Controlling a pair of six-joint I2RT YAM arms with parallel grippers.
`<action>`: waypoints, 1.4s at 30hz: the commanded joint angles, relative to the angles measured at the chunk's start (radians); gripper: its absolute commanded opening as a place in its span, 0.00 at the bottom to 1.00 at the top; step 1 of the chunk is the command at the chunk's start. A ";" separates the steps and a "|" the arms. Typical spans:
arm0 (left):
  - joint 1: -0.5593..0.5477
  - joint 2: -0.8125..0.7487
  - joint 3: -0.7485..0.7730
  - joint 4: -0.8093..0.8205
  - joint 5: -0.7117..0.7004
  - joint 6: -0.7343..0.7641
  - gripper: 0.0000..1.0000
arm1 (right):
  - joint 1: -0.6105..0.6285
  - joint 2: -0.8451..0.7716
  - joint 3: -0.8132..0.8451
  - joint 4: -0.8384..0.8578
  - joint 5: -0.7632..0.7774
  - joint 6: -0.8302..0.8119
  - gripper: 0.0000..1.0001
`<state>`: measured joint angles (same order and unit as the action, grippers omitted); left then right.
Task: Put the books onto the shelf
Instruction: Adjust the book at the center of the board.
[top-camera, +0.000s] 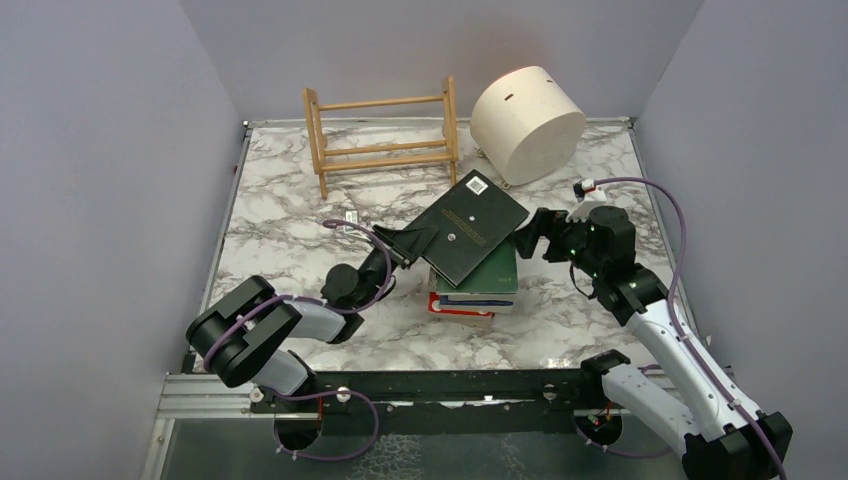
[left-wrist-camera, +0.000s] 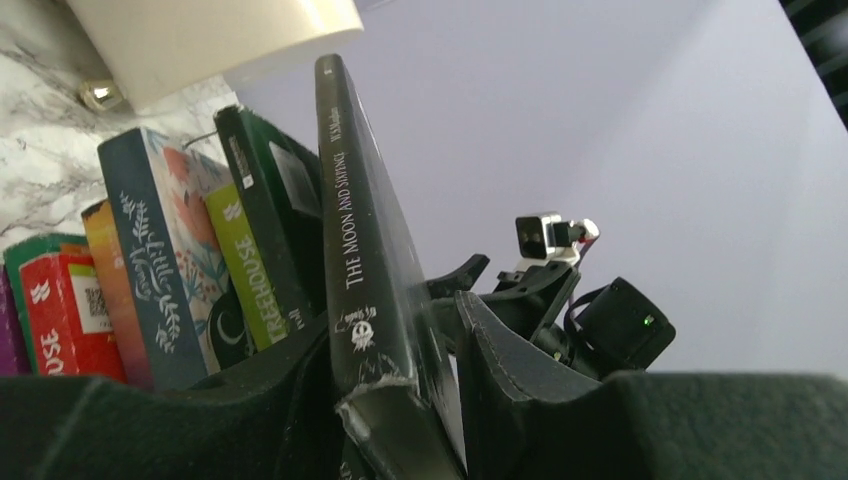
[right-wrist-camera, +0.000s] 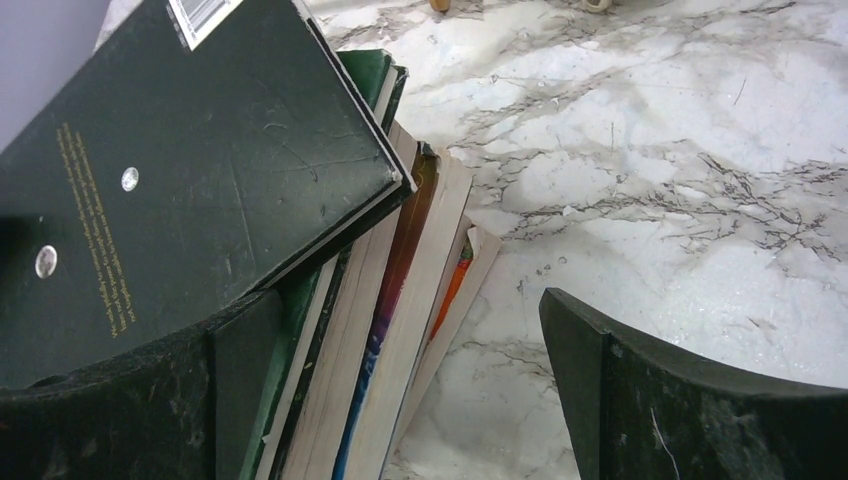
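Note:
A black book (top-camera: 470, 225) lies tilted across a stack of books (top-camera: 475, 285) at mid-table, its left corner raised. My left gripper (top-camera: 415, 243) straddles that corner; in the left wrist view the black book (left-wrist-camera: 365, 250) sits between the fingers, with a thin gap showing on the right side. My right gripper (top-camera: 535, 235) stands wide open at the stack's right side. In the right wrist view its left finger (right-wrist-camera: 200, 400) lies against the black book (right-wrist-camera: 180, 170) and the green book below. The wooden shelf (top-camera: 385, 135) stands at the back, with no books on it.
A cream cylindrical drum (top-camera: 527, 122) lies at the back right, just beyond the black book's far corner. Grey walls enclose the marble table (top-camera: 290, 210) on three sides. Bare marble (right-wrist-camera: 680, 200) shows to the right of the stack.

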<state>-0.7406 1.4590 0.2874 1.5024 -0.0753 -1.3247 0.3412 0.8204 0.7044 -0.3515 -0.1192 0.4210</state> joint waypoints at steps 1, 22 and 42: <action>-0.019 -0.007 -0.024 0.161 0.075 -0.014 0.32 | 0.005 -0.008 -0.013 0.055 0.028 0.005 1.00; -0.047 -0.203 -0.145 -0.014 0.192 0.051 0.42 | 0.005 0.034 -0.002 0.094 0.044 0.013 1.00; -0.048 -0.411 -0.134 -0.347 0.222 0.169 0.65 | 0.005 0.078 0.014 0.123 0.012 0.013 1.00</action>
<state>-0.7841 1.0367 0.1322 1.1328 0.0978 -1.1805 0.3412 0.8883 0.7010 -0.2611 -0.0956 0.4297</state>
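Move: The black book lies askew on the stack, its near-left spine corner between the left fingers and its middle about 8 cm to that hand's right, 2 cm ahead and roughly level. The green book beneath has its middle some 9 cm right, level fore and aft, 3 cm below. The wooden shelf stands about 20 cm ahead, 8 cm left and 8 cm lower. For the right hand, the black book's middle is around 13 cm left, straight across and level. The left hand draws back about 7 cm towards the stack's near edge with the black book's near-left spine corner still between its fingers, dragging that corner back; it dips 2–3 cm, partly recovers and sinks again, turning about 10 degrees clockwise and rolling its left side up. In the later half its fingers spread from about a third to two thirds open around the corner, while the empty, wide-open right hand eases some 2 cm forward beside the stack. ##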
